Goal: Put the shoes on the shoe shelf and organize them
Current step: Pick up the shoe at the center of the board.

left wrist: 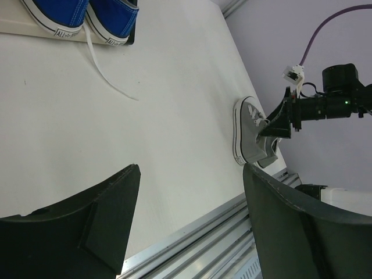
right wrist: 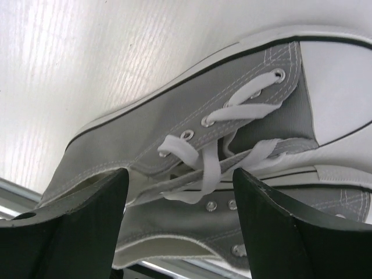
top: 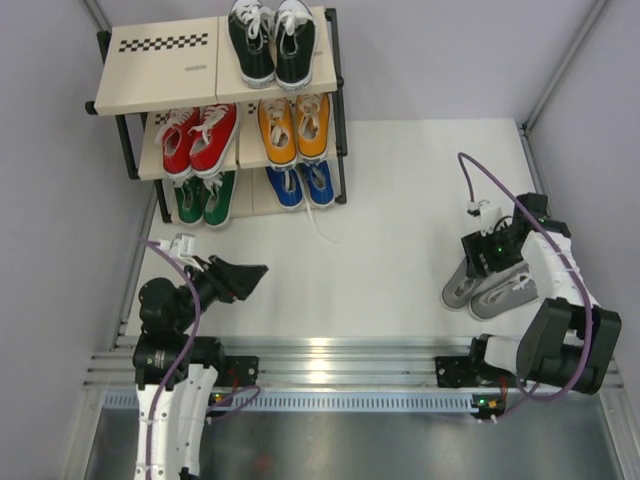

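Note:
The shoe shelf [top: 160, 70] stands at the back left. A black pair [top: 270, 40] sits on its top board, a red pair [top: 200, 140] and an orange pair [top: 293, 128] on the middle one, and a green pair [top: 205, 197] and a blue pair [top: 302, 185] on the lowest. A grey pair [top: 480, 290] lies on the table at the right. My right gripper [top: 487, 262] hangs open right over it, with the two grey shoes' [right wrist: 192, 110] collars and laces between the fingers [right wrist: 70, 226]. My left gripper [top: 250, 275] is open and empty near the front left.
A loose white lace [top: 318, 225] trails from the blue shoes onto the table. An aluminium rail [top: 330, 355] runs along the near edge by the arm bases. Grey walls close in on both sides. The left half of the top board is bare.

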Robot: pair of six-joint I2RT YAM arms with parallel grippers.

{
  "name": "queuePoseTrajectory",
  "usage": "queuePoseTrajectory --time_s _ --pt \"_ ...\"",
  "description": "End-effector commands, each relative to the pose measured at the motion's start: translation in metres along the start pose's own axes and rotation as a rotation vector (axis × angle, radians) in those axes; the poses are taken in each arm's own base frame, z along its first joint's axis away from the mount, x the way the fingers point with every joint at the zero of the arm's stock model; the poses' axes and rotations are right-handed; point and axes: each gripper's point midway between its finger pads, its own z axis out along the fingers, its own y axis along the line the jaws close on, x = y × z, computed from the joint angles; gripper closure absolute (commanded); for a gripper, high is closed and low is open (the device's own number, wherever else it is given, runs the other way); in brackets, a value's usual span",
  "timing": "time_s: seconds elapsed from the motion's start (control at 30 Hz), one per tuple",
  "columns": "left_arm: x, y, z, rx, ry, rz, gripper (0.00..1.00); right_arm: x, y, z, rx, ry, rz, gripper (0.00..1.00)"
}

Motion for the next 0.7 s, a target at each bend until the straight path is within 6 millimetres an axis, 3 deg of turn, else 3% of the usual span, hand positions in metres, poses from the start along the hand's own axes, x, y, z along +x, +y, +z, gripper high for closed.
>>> queuePoseTrajectory --time_s 0.0,0.23,0.43,0.6,0.67 --pt "0.004 -0.004 -0.002 0.019 0.013 -0.027 0.23 -0.022 -0.013 0.013 0.055 -0.047 0.01 0.28" --pt "0.006 -0.006 -0.002 0.023 0.019 -0.066 0.23 -0.019 -0.02 0.032 0.074 0.009 0.011 0.48" --pt "0.018 0.003 0.001 0.003 0.054 -0.148 0.23 -0.022 -0.021 0.038 0.064 -0.003 -0.02 0.97" --pt "0.029 0.015 0.007 -0.032 0.086 -0.236 0.19 -0.053 0.004 0.013 -0.044 -0.146 -0.08 1.0" --pt "0.03 0.019 0.009 -0.047 0.102 -0.251 0.19 -0.071 0.025 -0.003 -0.117 -0.222 -0.127 1.0"
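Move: The grey shoe nearer the board's centre lies right under the right gripper: its middle about 5 cm below the fingers, some 2 cm ahead and 1 cm to the left. The other grey shoe sits about 7 cm to the right and 3 cm back from that hand, 5 cm below it. The metal rail runs some 18 cm straight back, about 10 cm lower. From the left hand, the nearer shoe is roughly 60 cm right, 8 cm ahead and 20 cm down. Sink the right gripper about 3 cm and slightly forward onto the nearer grey shoe, shutting the fingers from wide open on its tongue and laces at the front of the opening; once pinched, draw up about 1 cm with a slight drift left. Meanwhile lower the free left hand some 3.5 cm, late on, tipping its open fingers downwards. ##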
